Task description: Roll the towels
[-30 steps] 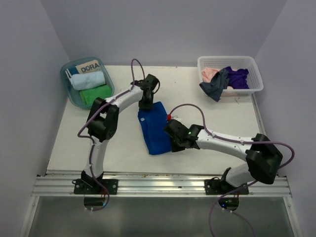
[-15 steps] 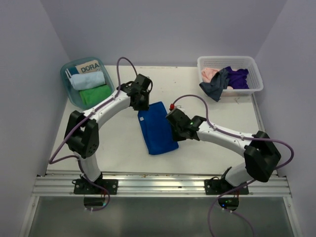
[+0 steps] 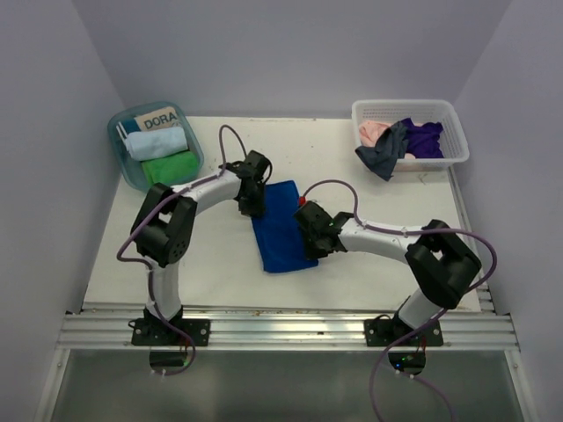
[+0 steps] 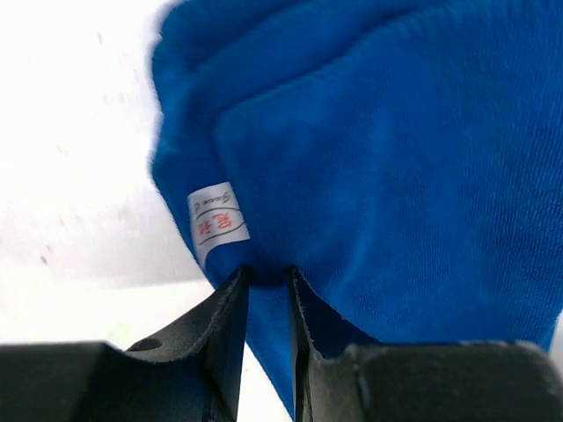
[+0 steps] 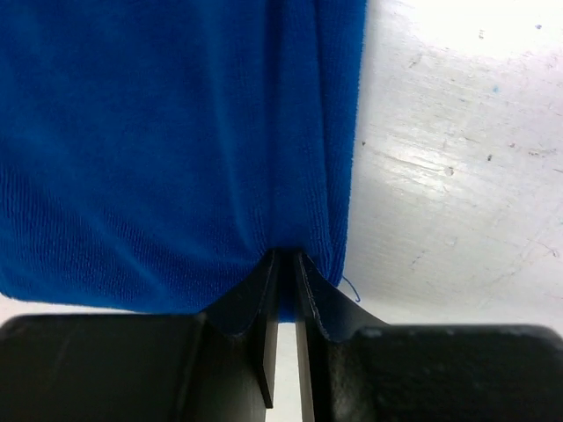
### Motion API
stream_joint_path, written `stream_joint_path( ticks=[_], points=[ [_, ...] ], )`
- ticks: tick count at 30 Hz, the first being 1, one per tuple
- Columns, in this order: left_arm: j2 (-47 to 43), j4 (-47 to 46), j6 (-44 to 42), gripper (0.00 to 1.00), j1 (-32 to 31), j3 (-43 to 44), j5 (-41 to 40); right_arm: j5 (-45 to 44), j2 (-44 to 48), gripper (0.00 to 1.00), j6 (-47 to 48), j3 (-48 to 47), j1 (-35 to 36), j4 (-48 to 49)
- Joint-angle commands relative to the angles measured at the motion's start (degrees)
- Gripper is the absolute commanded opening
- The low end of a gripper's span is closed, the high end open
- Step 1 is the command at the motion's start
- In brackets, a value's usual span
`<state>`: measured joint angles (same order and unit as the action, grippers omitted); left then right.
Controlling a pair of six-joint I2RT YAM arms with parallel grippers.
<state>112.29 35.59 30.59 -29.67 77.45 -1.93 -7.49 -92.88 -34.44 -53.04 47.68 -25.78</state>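
Note:
A royal blue towel [image 3: 280, 230] lies folded in a long strip at the middle of the table. My left gripper [image 3: 252, 199] is at its far left corner. In the left wrist view the left gripper [image 4: 268, 274] is closing on a pinch of the blue towel [image 4: 396, 176], right beside its small white tag [image 4: 218, 221]. My right gripper [image 3: 313, 239] sits at the towel's right edge. In the right wrist view the right gripper [image 5: 286, 258] is shut on that folded edge of the towel [image 5: 158, 141].
A teal bin [image 3: 123, 167] at the back left holds a rolled light blue towel [image 3: 156, 142], a green one [image 3: 170, 166] and a "DORA" card. A white basket [image 3: 444, 112] at the back right holds pink, grey [image 3: 384, 154] and purple [image 3: 425, 136] towels.
The left gripper has come nearer and slightly left, to the towel's far left corner. The right gripper has slid farther up the towel's right edge. Both arms' elbows have shifted.

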Motion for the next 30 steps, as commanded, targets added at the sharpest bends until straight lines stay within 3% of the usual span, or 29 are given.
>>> stream_joint_path(
  ticks=[1, 5, 12, 16, 19, 23, 25, 30],
  points=[
    [3.28, -3.6, -2.28, 0.27, 2.77, 4.97, -0.61, 2.48, -0.2, 0.15, -2.04, 1.44, 1.71, 2.49],
    [4.34, -0.97, -4.22, 0.27, 3.74, 9.56, -0.7, 0.9, 2.26, 0.16, -2.13, -0.13, 1.98, 0.13],
    [-3.89, 2.1, -4.49, 0.3, 3.48, 10.09, 0.97, -1.48, 8.06, 0.17, -2.83, -3.65, 1.98, -2.61],
    [-12.43, 2.73, -3.0, 0.31, 2.6, 1.95, 1.67, -0.96, 10.35, 0.18, -3.71, -3.57, 1.98, -2.78],
    [-19.9, 0.89, -0.1, 0.3, 1.46, -6.65, 6.93, 1.33, 11.05, 0.17, -5.2, -1.73, 2.07, -1.91],
    [-29.73, -11.04, 8.23, 0.29, -0.39, -19.94, 23.33, 1.77, 9.57, 0.18, -6.43, 0.82, 2.15, -0.68],
    [-31.16, -17.21, 10.71, 0.29, -1.52, -26.08, 24.34, 2.65, 8.25, 0.18, -6.7, 1.97, 2.15, 0.37],
    [-27.66, -19.33, 12.21, 0.27, -4.25, -31.3, 24.44, 2.83, 4.03, 0.17, -7.49, 3.55, 2.15, 2.75]
  ],
)
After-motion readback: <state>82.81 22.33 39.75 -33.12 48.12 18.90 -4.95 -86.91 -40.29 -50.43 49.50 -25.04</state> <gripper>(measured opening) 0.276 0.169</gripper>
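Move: The folded blue towel's near-left corner, where the left hand heads, lies about 14 cm back and 3 cm right of it, 1 cm lower; the towel's middle is some 8 cm right and 3 cm back, its white tag about 2 cm ahead and 2 cm left. From the right hand, the near-right corner is roughly 2 cm back and 2 cm right, the towel's middle 8 cm ahead and 6 cm left, both barely below. Forward first, low over the cloth, the left hand pushes about 5 cm along the towel's left side, then lifts off, arcs back high and sinks towards the near-left corner, fingertips tilting some 25 degrees to the right. Meanwhile the right hand nudges the near-right part slightly left, rises about 6 cm and comes down again near that corner. Both grippers keep their narrow opening. ##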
